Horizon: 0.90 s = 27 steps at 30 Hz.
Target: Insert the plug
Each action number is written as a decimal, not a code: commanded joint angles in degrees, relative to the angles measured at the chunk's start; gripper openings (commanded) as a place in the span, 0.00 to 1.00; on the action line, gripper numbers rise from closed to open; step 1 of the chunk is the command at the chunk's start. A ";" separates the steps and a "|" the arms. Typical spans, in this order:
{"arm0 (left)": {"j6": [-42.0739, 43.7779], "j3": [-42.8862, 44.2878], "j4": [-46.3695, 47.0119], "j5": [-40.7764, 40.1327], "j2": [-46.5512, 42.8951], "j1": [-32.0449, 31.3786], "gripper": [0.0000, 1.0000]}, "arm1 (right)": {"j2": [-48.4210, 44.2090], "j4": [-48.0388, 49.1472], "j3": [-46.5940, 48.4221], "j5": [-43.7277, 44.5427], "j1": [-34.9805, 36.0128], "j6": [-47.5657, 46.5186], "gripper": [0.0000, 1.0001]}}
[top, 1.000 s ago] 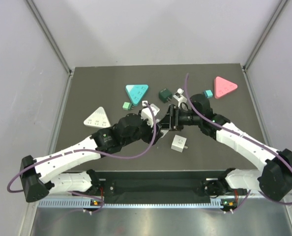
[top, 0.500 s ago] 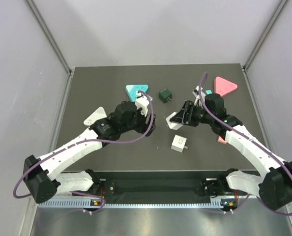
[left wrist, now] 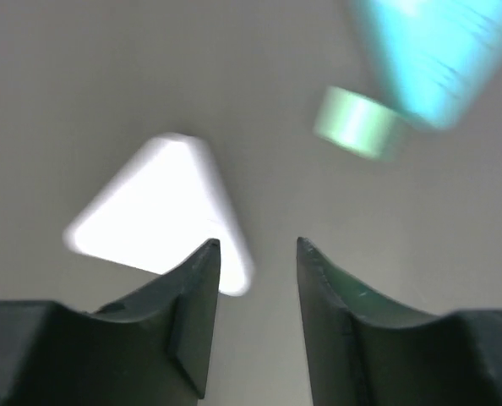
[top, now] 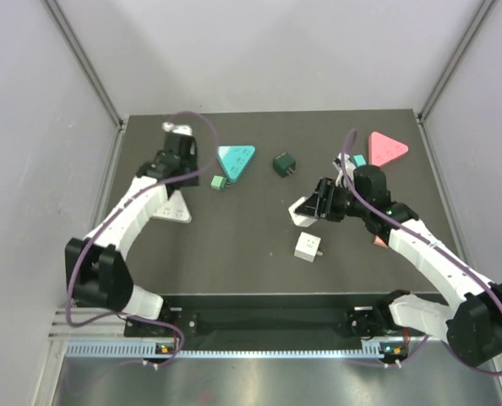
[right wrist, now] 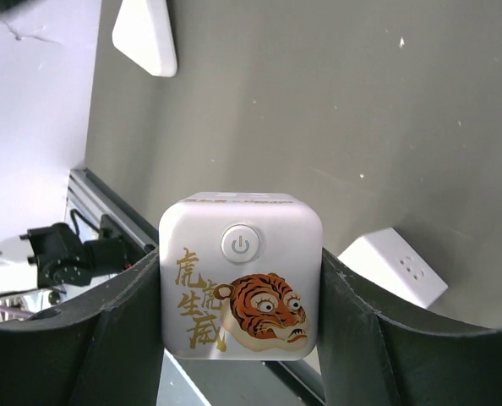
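Observation:
My right gripper (top: 308,208) (right wrist: 241,258) is shut on the plug (top: 302,211) (right wrist: 241,279), a white cube with a tiger print and a power button, held above the table middle. A second white cube (top: 308,246) (right wrist: 395,266), with socket holes and a short prong, lies just below it on the table. My left gripper (top: 183,173) (left wrist: 257,245) hangs open and empty at the back left. It is over the corner of a white triangular block (top: 168,205) (left wrist: 154,216).
A teal triangle (top: 236,159) (left wrist: 437,59) and a small green cube (top: 218,182) (left wrist: 357,123) lie right of the left gripper. A dark green cube (top: 283,163) sits at the back middle. A pink triangle (top: 387,148) and a small teal piece (top: 358,160) lie back right.
The left arm has let go of the plug and swung away to the back left, over the white triangle. The right gripper keeps the plug, shifted slightly right.

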 commanded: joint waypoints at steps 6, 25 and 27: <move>-6.98 9.12 -2.32 -10.68 16.44 21.37 0.26 | -5.47 2.06 -1.86 0.37 -0.59 -0.90 0.00; -16.29 -1.58 -3.47 6.26 26.41 25.36 0.00 | -9.17 -0.22 -1.86 2.57 0.02 -5.56 0.00; -17.79 -7.98 -1.44 11.80 21.57 24.83 0.00 | -8.73 -0.40 -1.68 3.97 0.20 -6.00 0.00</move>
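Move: The white triangular strip lies about 11 cm to the left of my open, empty left hand, level with it fore-and-aft and some 16 cm below. The small green plug stands about 9 cm ahead and 6 cm right of that hand, with the teal strip beyond it, roughly 16 cm ahead and 11 cm right. From my right hand, which holds the white cube, the triangular strip is some 47 cm left and 11 cm ahead. I swing my left hand about 20 cm left over the white strip, turning it counter-clockwise some 35 degrees and shutting the empty fingers as I go, then drop it about 15 cm beside the strip's left edge, tipping the fingers steeper. Low down, I sweep back and right about 5 cm, the closed tips pushing against that edge. My right hand keeps the cube, easing slightly back and right. ##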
